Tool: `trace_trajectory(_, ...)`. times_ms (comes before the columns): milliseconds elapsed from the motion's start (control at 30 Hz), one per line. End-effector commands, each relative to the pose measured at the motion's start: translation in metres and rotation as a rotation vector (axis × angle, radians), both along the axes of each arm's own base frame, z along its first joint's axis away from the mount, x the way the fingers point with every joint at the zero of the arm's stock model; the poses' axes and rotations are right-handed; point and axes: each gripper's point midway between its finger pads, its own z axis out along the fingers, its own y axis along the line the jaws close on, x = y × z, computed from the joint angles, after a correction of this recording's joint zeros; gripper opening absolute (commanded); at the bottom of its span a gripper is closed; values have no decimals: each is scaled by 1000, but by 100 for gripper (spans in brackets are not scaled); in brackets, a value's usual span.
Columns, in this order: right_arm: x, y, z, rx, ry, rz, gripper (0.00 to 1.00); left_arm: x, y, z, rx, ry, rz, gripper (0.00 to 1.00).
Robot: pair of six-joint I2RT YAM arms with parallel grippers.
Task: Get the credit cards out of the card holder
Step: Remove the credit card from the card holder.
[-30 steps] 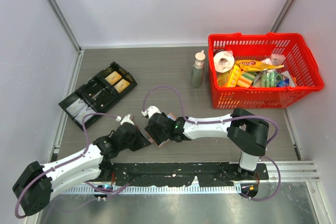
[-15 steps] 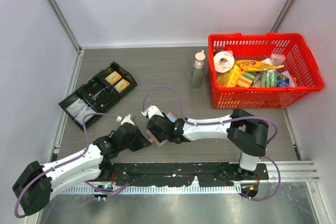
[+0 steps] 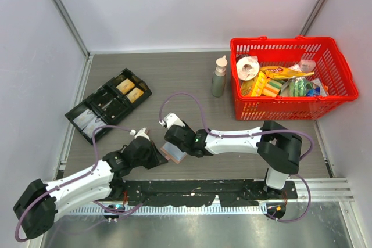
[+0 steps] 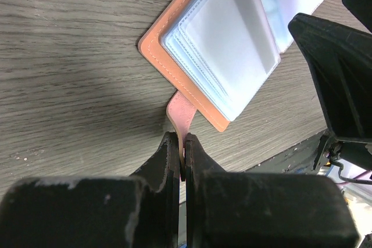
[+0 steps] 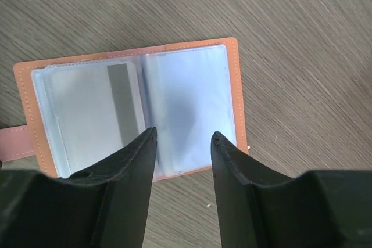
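The card holder (image 5: pixel 233 91) lies open on the wooden table, tan-pink outside with clear pale blue sleeves. A pale card with a grey stripe (image 5: pixel 93 114) sits in its left sleeve; the right sleeve looks pale blue, its content unclear. My left gripper (image 4: pixel 182 143) is shut on the holder's pink strap tab (image 4: pixel 185 114) at the near edge. My right gripper (image 5: pixel 184 135) hovers open just over the right page, nothing between its fingers. From above, the card holder (image 3: pixel 174 155) shows between the left gripper (image 3: pixel 163 159) and the right gripper (image 3: pixel 178 144).
A black compartment tray (image 3: pixel 107 105) lies at the far left. A green pump bottle (image 3: pixel 219 76) stands next to a red basket (image 3: pixel 279 40) full of groceries at the back right. A black rail (image 3: pixel 197 190) runs along the near edge.
My right gripper has shifted slightly toward the far side over the holder, and its jaws have narrowed. The left gripper has stayed still on the strap.
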Motion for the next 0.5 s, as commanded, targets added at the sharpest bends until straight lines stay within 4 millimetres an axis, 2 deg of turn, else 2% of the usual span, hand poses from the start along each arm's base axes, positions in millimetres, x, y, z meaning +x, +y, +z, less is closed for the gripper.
trace_trajectory(0, -1, 19, 31, 96, -5, 52, 50, 1, -4, 10, -21, -15, -12, 0)
trace_trajectory(100, -21, 41, 30, 196, 88, 146, 58, 2, -3, 9, -20, -17, -3, 0)
trace_trajectory(167, -28, 48, 24, 219, 128, 174, 65, 2, -4, 9, -22, -17, -2, 0)
trace_trajectory(300, -33, 54, 10, 225, 170, 185, 72, 2, -4, 10, -24, -21, -1, 0)
trace_trajectory(467, -30, 56, -2, 199, 168, 179, 74, 7, -2, 12, -19, -42, 18, 0)
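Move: Just behind and to the left of the right hand lies the card holder's pocket side with the grey stripe, some 3 cm back, 5 cm left and 5 cm below it. The open plain flap is about 2 cm ahead and 1 cm right; the strap is roughly 8 cm back and 9 cm left. From the left hand, already pinching that strap, the striped pocket is about 4 cm forward, 5 cm right and slightly lower. Sliding level from the plain flap across the fold, the right hand goes left and back about 5 cm until its fingers stand over the striped card pocket. On the way the fingers spread from about half open to roughly three-quarters, and the wrist turns some 15 degrees, counter-clockwise and tipping more steeply down. The left hand stays put and keeps its pinch on the strap. ##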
